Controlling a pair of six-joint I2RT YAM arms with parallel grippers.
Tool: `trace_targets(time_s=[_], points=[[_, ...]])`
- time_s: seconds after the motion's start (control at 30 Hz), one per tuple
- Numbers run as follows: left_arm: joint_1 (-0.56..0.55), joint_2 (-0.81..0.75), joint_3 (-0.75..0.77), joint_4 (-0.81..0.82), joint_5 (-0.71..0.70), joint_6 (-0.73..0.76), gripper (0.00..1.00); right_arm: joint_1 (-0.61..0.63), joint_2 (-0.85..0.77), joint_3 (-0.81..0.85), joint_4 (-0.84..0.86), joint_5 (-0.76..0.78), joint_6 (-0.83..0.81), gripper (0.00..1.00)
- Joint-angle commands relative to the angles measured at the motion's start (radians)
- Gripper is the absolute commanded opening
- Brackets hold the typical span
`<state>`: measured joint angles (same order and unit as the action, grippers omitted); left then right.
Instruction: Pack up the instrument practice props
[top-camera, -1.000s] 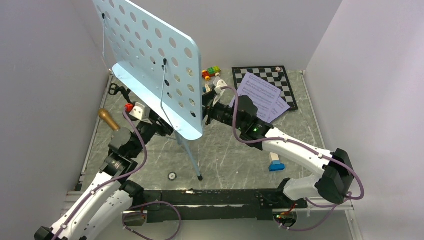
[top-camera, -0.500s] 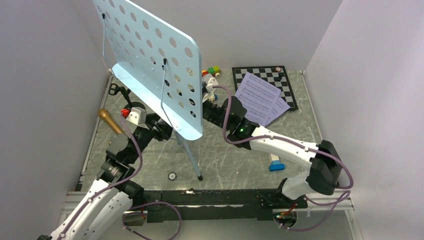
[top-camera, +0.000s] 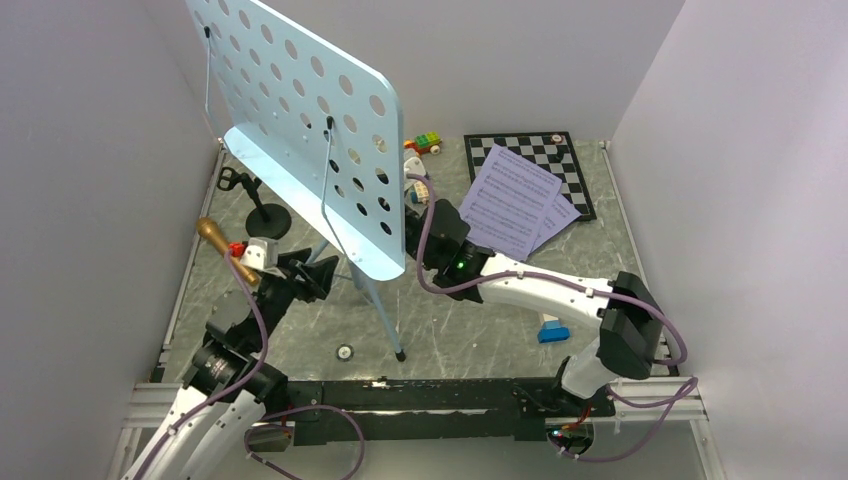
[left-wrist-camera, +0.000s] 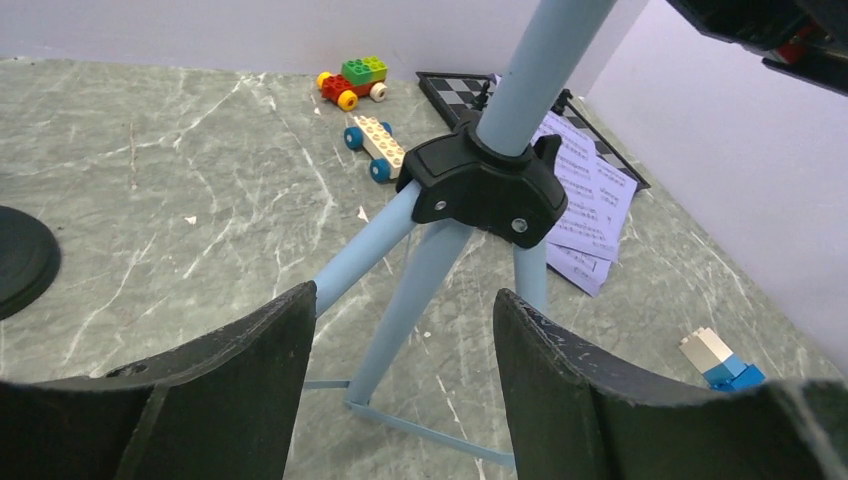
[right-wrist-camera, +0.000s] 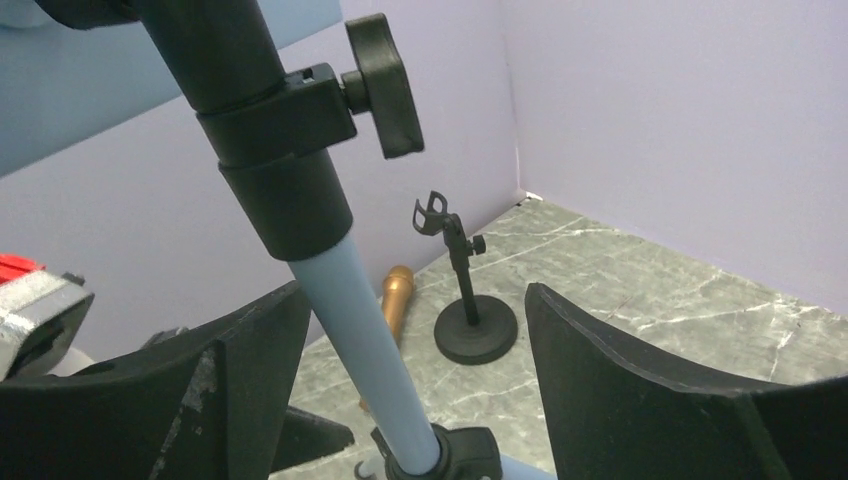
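Note:
The light-blue music stand (top-camera: 310, 130) stands upright on its tripod, its hole-punched desk hiding much of the table behind it. My left gripper (left-wrist-camera: 405, 300) is open, low by the tripod legs, just short of the black hub (left-wrist-camera: 485, 185) and touching nothing. My right gripper (right-wrist-camera: 415, 290) is open around the stand's pole (right-wrist-camera: 360, 350), which runs close to its left finger with a wide gap to the right one. White sheet-music pages (top-camera: 515, 200) lie partly on the chessboard. The gold-brown microphone (top-camera: 215, 235) lies at the left wall, beside the black mic stand (top-camera: 265, 215).
A black-and-white chessboard (top-camera: 530, 160) lies at the back right. A colourful brick car (top-camera: 422, 145) sits near the back wall, and a second one with blue wheels (left-wrist-camera: 375, 148) nearer the stand. A blue-and-white brick (top-camera: 552, 328) lies at the front right. Walls enclose three sides.
My left arm has drawn back toward the near left, uncovering the mic stand. My right gripper has slid left behind the desk to the stand's pole.

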<state>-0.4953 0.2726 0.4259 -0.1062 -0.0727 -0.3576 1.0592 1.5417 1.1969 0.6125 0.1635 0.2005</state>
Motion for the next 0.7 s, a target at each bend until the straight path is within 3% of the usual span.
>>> trace_targets(time_s=[0.0, 0.17, 0.4, 0.53, 0.57, 0.63, 0.67], points=[[-0.002, -0.023, 0.002, -0.040, -0.048, -0.023, 0.69, 0.036, 0.028, 0.073, 0.085, 0.095, -0.054, 0.80], [-0.003, -0.048, 0.006, -0.078, -0.074, -0.023, 0.69, 0.062, 0.057, 0.108, 0.070, 0.129, -0.087, 0.69], [-0.002, -0.096, 0.009, -0.112, -0.103, -0.019, 0.69, 0.077, 0.082, 0.142, 0.052, 0.166, -0.104, 0.41], [-0.003, -0.107, 0.018, -0.133, -0.110, -0.017, 0.69, 0.083, 0.086, 0.141, 0.053, 0.137, -0.135, 0.39], [-0.002, -0.109, 0.022, -0.140, -0.114, -0.017, 0.69, 0.084, 0.085, 0.136, 0.052, 0.115, -0.151, 0.30], [-0.003, -0.114, 0.026, -0.151, -0.126, -0.017, 0.69, 0.083, 0.089, 0.143, 0.035, 0.127, -0.151, 0.00], [-0.003, -0.116, 0.028, -0.155, -0.131, -0.017, 0.69, 0.084, 0.091, 0.152, 0.018, 0.139, -0.149, 0.00]])
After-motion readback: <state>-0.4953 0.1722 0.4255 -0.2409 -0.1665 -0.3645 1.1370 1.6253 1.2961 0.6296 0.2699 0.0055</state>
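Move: The stand's pole, just below its black collar, is about 3 cm to the right gripper's left, 1 cm back and 1 cm above it. The collar sits some 4 cm above that spot; the tripod hub lies about 6 cm ahead, 11 cm left and 15 cm below the right gripper. From the left gripper the same stretch of pole is roughly 20 cm to the right, 3 cm ahead and 12 cm up. Ease the right gripper about 2.5 cm left and slightly up onto the stand's pole just under the black collar, turning it a few degrees clockwise, and shut the wide-open fingers until they pinch the pole, tipping up slightly at the end. Meanwhile bring the empty, open left gripper some 2.5 cm left and a little down, away from the pole. ##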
